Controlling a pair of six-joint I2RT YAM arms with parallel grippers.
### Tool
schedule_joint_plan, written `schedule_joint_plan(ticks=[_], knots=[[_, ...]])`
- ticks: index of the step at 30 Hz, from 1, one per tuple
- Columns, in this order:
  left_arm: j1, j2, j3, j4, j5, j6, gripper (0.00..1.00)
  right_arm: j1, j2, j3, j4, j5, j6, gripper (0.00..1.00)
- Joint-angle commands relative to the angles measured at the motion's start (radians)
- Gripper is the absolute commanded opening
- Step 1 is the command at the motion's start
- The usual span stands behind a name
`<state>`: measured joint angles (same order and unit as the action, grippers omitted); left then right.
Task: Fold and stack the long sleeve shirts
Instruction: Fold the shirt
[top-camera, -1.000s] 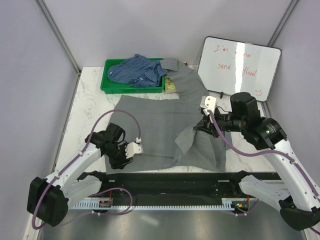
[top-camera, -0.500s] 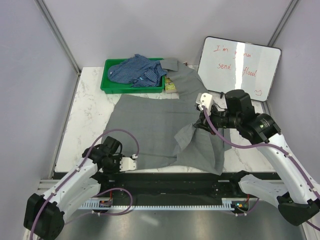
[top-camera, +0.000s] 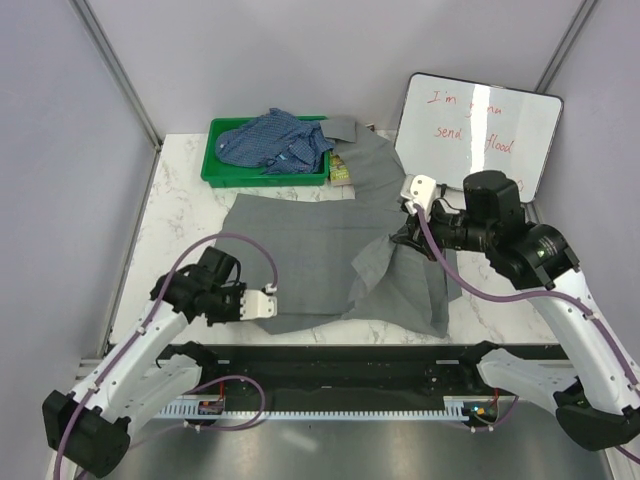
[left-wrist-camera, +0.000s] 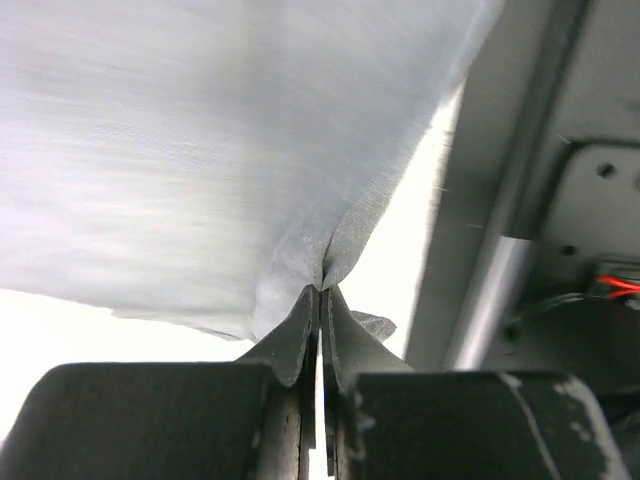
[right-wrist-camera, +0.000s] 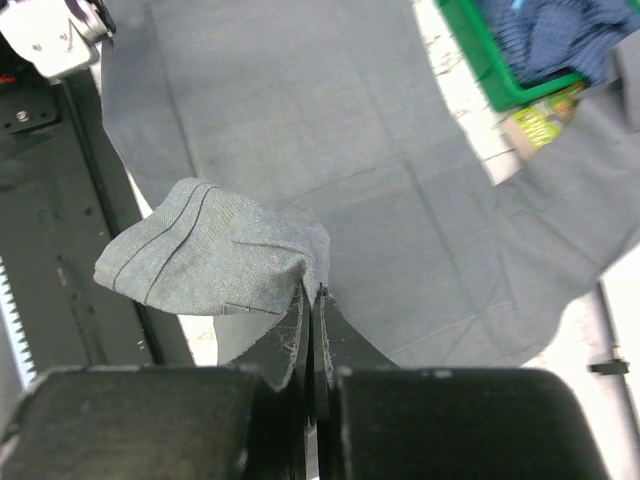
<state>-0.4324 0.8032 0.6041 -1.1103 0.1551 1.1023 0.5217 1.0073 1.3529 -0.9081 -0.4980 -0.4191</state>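
Observation:
The large grey shirt (top-camera: 300, 245) lies spread over the marble table, with its right side folded up in a ridge. My right gripper (top-camera: 406, 236) is shut on that raised fold; the right wrist view shows the cloth (right-wrist-camera: 220, 255) bunched at the closed tips (right-wrist-camera: 312, 290). At the shirt's near left corner my left gripper (top-camera: 268, 304) is shut on the hem, and the left wrist view shows the grey cloth (left-wrist-camera: 200, 150) pinched between the tips (left-wrist-camera: 320, 295). The blue checked shirt (top-camera: 277, 140) lies crumpled in a green bin (top-camera: 212, 168) at the back.
A whiteboard (top-camera: 480, 130) with red writing leans at the back right. A small yellowish packet (top-camera: 342, 172) lies beside the bin, partly under the grey shirt. A black rail (top-camera: 350, 360) runs along the table's near edge, close to the left gripper.
My left gripper dipped to the near edge, came back to the hem corner and shut on it. My right gripper shifted slightly back, still holding the fold.

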Motion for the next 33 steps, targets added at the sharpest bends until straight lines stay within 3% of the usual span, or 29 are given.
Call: schedule_joint_plan(ticks=[1,7,14,24,28,30,33], knots=[[0.009,0.085,0.182,-0.045,0.047,0.059,0.02,-0.003,0.036,0.098,0.003,0.050,-0.047,0.00],[0.038,0.223,0.260,0.039,0.018,0.123,0.02,-0.072,0.134,0.158,0.008,0.039,-0.153,0.00],[0.152,0.457,0.339,0.217,0.035,0.162,0.02,-0.187,0.281,0.219,0.006,-0.048,-0.257,0.00],[0.184,0.677,0.372,0.325,0.034,0.117,0.08,-0.224,0.385,0.134,0.073,-0.070,-0.316,0.00],[0.219,0.668,0.349,0.251,0.034,0.156,0.17,-0.224,0.393,0.123,0.069,-0.089,-0.311,0.00],[0.224,0.660,0.333,0.225,0.026,0.150,0.28,-0.224,0.387,0.105,0.066,-0.102,-0.307,0.00],[0.238,0.634,0.324,0.221,0.037,0.117,0.33,-0.224,0.384,0.072,0.051,-0.123,-0.303,0.00]])
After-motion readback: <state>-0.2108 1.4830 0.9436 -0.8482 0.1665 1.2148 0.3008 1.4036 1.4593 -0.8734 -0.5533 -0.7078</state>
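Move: The left hand, some 6 cm over the table, has the grey shirt's near-left corner pinched. The spot for this corner is about 14 cm ahead, level sideways and 6 cm down; the green tray is about 56 cm ahead, 9 cm right. The right hand has the near sleeve pinched high up. The far sleeve's shoulder is some 27 cm ahead of it, 3 cm left and 31 cm below; the book is 42 cm ahead, 20 cm left. With the shirt's near-left corner still pinched, the left hand hops up about 5 cm, carries the corner some 14 cm forward, sinks and opens partway to let go. Alongside, the right hand keeps its grip on the near sleeve and takes it about 12 cm forward towards the far sleeve's shoulder, rising slightly, then sinking, with the fingers tipping some 10 degrees further down. ##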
